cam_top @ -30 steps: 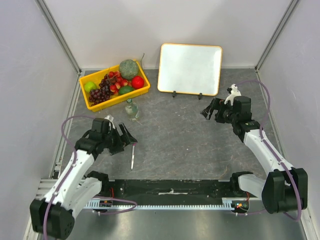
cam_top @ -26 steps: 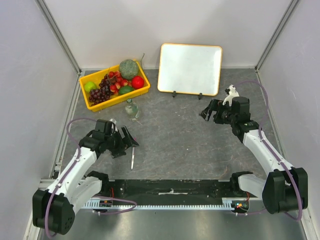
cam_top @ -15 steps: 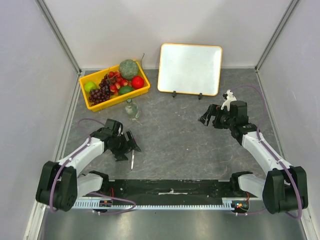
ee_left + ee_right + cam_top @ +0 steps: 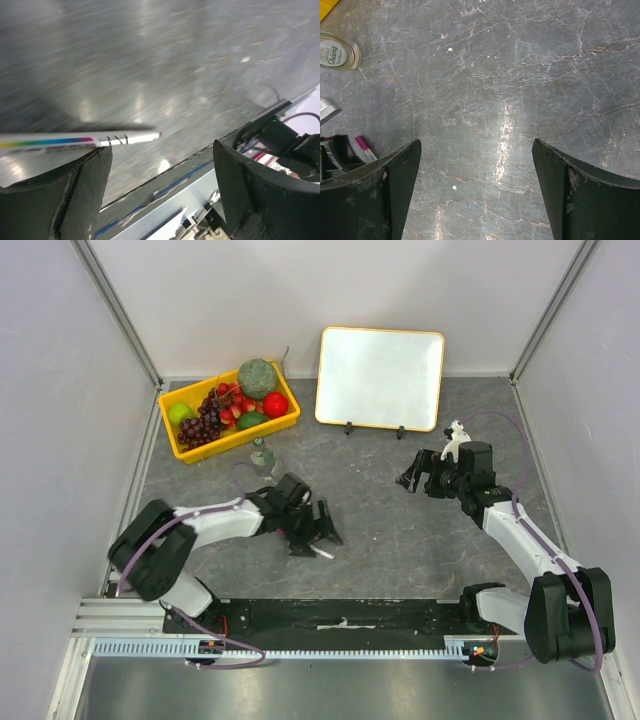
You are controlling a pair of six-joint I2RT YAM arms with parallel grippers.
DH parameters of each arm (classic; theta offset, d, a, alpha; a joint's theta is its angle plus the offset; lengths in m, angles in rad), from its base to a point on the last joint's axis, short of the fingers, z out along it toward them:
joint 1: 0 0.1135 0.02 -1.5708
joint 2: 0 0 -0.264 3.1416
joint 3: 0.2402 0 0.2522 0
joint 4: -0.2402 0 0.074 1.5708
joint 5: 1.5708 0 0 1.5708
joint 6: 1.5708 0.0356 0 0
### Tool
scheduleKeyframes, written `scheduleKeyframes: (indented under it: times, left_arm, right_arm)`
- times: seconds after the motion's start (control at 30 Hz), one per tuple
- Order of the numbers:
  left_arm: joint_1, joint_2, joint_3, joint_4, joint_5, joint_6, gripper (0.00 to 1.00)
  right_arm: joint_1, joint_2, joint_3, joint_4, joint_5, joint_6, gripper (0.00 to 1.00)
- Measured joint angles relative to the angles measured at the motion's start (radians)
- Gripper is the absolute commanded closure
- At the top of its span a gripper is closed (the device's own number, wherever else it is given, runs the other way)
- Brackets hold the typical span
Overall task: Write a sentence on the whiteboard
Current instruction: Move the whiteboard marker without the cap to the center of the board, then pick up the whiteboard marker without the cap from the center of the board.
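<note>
The whiteboard [image 4: 380, 378] leans at the back of the table on two black feet, its face blank white; no sentence shows on it. A white marker pen [image 4: 323, 552] with a rainbow band lies on the grey tabletop. In the left wrist view the pen [image 4: 80, 141] sits just past the tip of one finger, its tip pointing into the gap. My left gripper [image 4: 316, 533] [image 4: 161, 147] is open low over the table, holding nothing. My right gripper [image 4: 412, 472] [image 4: 476, 142] is open over bare table, in front of the board.
A yellow tray [image 4: 240, 440] of fruit stands at the back left. A small glass bottle [image 4: 263, 458] [image 4: 335, 55] stands in front of it. The black base rail [image 4: 340, 615] runs along the near edge. White walls close in the sides.
My left arm has swung right from the table's left side to its middle. The pen has left its old spot and now lies by the left fingers. The right gripper shifted slightly.
</note>
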Motion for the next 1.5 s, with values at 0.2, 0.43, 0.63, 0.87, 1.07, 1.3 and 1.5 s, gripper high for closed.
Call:
scheduleKeyframes:
  times: [0.2,0.43,0.63,0.87,1.07,1.3,1.5]
  left_arm:
    - [-0.166,0.347,0.338,0.132,-0.011,-0.067,0.11]
    - [-0.242,0.511,0.570,0.171,-0.126,-0.040,0.10]
    - [-0.240,0.336,0.426,0.127,-0.277,0.147,0.09]
    - [-0.236,0.011,0.306,0.001,-0.441,0.415,0.09]
    - [-0.236,-0.087,0.185,-0.074,-0.520,0.540,0.12]
    - [-0.236,-0.037,0.158,-0.112,-0.530,0.655,0.30]
    - [-0.235,0.128,0.213,-0.121,-0.535,0.706,0.50]
  right_arm:
    - [0.000,0.002,0.000,-0.010,0.001,-0.012,0.02]
    - [0.000,-0.035,0.021,-0.101,0.046,-0.046,0.02]
    - [0.000,-0.079,0.069,-0.139,0.067,-0.052,0.02]
    - [0.000,-0.078,0.092,-0.150,0.055,-0.051,0.02]
    - [0.000,-0.065,0.092,-0.157,0.050,-0.050,0.02]
    - [0.000,-0.064,0.092,-0.157,0.037,-0.048,0.02]
    - [0.000,-0.064,0.092,-0.157,0.031,-0.048,0.02]
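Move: The marker lies almost under the left hand, its middle about 2 cm ahead, 3 cm to the left and 2 cm below, tip slanting back to the right. From the left hand, the bottle stands some 19 cm ahead and 14 cm left, and the whiteboard's middle about 33 cm ahead and 13 cm right, both rising above the hand. From the right hand, the marker is roughly 14 cm back, 21 cm left and 11 cm below. Touching the marker with its open fingers at the outset, the left hand sweeps on some 18 cm right and 6 cm forward, then swings back left, arching up to about 8 cm high. The wrist turns over 50 degrees, largely clockwise, pointing the fingers more steeply down; they descend astride the marker near its magenta end and close partway. The right hand rises about 3 cm, empty. ##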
